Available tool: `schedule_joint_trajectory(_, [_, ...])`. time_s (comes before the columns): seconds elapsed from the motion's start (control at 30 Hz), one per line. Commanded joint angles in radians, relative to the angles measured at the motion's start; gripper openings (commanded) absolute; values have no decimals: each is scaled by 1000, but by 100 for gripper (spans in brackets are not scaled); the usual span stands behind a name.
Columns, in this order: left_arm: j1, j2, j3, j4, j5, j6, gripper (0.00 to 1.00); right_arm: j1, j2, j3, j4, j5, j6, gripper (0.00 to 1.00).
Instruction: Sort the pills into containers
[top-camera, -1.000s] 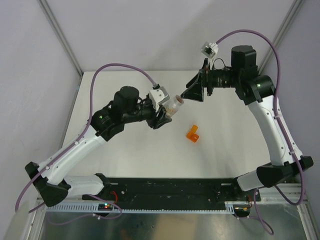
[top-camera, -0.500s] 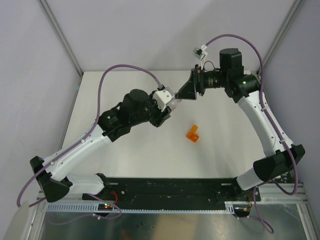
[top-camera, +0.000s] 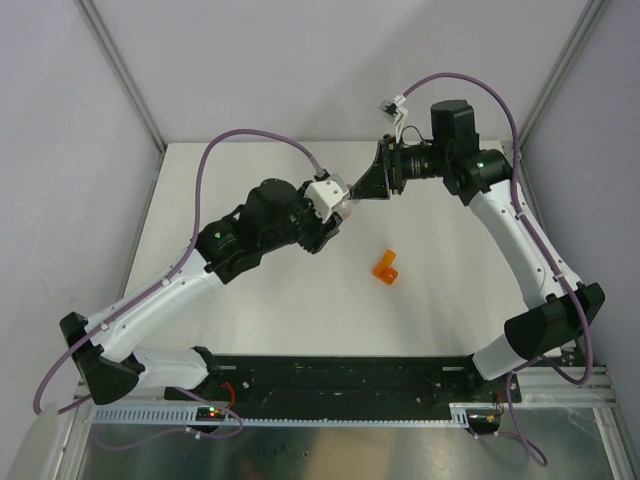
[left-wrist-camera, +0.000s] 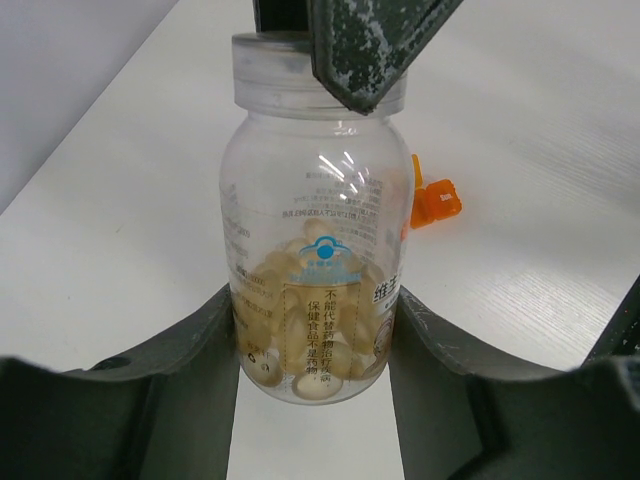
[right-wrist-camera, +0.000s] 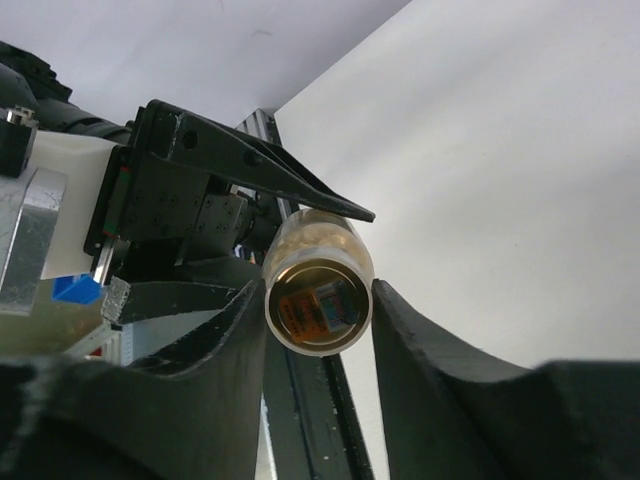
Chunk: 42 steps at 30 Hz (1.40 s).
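Note:
A clear vial (left-wrist-camera: 315, 230) with a printed label holds the tan pills (left-wrist-camera: 305, 345) piled at its base. My left gripper (left-wrist-camera: 315, 300) is shut on the vial's lower body and holds it above the table. My right gripper (right-wrist-camera: 318, 295) faces the vial's tan cap (right-wrist-camera: 318, 305) end-on, and its two fingers press the cap's sides. From above, both grippers meet at the vial (top-camera: 347, 206) over the table's middle back. The orange container (top-camera: 385, 266) of three joined cells lies on the table to the right; it also shows as the orange container (left-wrist-camera: 436, 201) behind the vial.
The white table (top-camera: 250, 300) is bounded by grey walls at the back and sides. A black rail (top-camera: 340, 375) with the arm bases runs along the near edge. Purple cables (top-camera: 250, 137) arc over both arms.
My right gripper has moved left onto the vial's cap and closed its fingers around it. The left arm shifted slightly toward the back, still holding the vial.

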Motion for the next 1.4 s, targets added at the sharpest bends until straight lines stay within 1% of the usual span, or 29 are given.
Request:
schedule_joint_trajectory(0.0, [-4, -23, 39, 39, 1, 16, 0, 17, -5, 7, 10, -34, -29, 32])
schedule_joint_trajectory(0.07, [-2, -26, 39, 39, 25, 10, 0, 25, -9, 10, -12, -41, -61, 23])
schedule_joint_trajectory(0.13, [9, -33, 39, 38, 99, 0, 0, 32, -18, 22, -47, -48, -115, 17])
schedule_joint_trajectory(0.2, [33, -42, 39, 37, 212, -23, 0, 33, -30, 38, -88, -62, -187, 12])
schedule_joint_trajectory(0.27, [79, -55, 35, 37, 356, -50, 0, 32, -50, 51, -130, -80, -267, 9])
schedule_joint_trajectory(0.4, [154, -72, 25, 37, 697, -94, 0, 45, -107, 71, -224, -93, -444, 7])
schedule_joint_trajectory(0.43, [163, -75, 22, 37, 787, -105, 0, 58, -123, 81, -247, -89, -496, 8])
schedule_joint_trajectory(0.5, [171, -77, 17, 38, 921, -124, 0, 93, -143, 108, -320, -58, -599, 8])
schedule_joint_trajectory(0.57, [173, -73, 15, 39, 1013, -145, 0, 144, -158, 138, -393, 1, -689, 10])
schedule_joint_trajectory(0.63, [174, -70, 14, 39, 1068, -156, 0, 195, -171, 159, -441, 70, -752, 11])
schedule_joint_trajectory(0.73, [174, -69, 10, 39, 1099, -160, 0, 256, -184, 175, -489, 176, -818, 17])
schedule_joint_trajectory(0.8, [173, -68, 8, 40, 1102, -160, 0, 275, -188, 183, -506, 222, -841, 26])
schedule_joint_trajectory(0.83, [174, -67, 7, 39, 1098, -158, 0, 281, -190, 185, -511, 239, -846, 33])
schedule_joint_trajectory(0.97, [172, -70, 2, 37, 1049, -141, 0, 288, -187, 197, -515, 269, -834, 53])
schedule_joint_trajectory(1.03, [172, -71, 2, 33, 1014, -131, 0, 288, -182, 202, -508, 271, -815, 61])
schedule_joint_trajectory(1.17, [169, -76, 2, 23, 917, -96, 0, 277, -173, 210, -479, 251, -740, 72])
schedule_joint_trajectory(1.37, [141, -87, -4, 9, 722, -39, 0, 177, -142, 259, -416, 105, -582, 89])
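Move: The left hand still holds the bottle by its body, with the cap about 3 cm to its right, 2 cm ahead and some 5 cm above. The right fingers are already shut on that cap, so it lies right at the right hand's point. The orange container is on the table, roughly level ahead with the left hand, 13 cm to its right and 25 cm below it; from the right hand it is 2 cm back, 10 cm right and about 30 cm down. Back towards the bases both hands swing together, about 12 cm and rising some 4, while they twist against each other: the left turns the bottle clockwise and the right, pinching the cap, rolls about 40 degrees the unscrewing way. Then the right fingers open wide and let go of the cap, and both hands start easing forward 2 cm, untwisting a little; the left keeps its grip. ##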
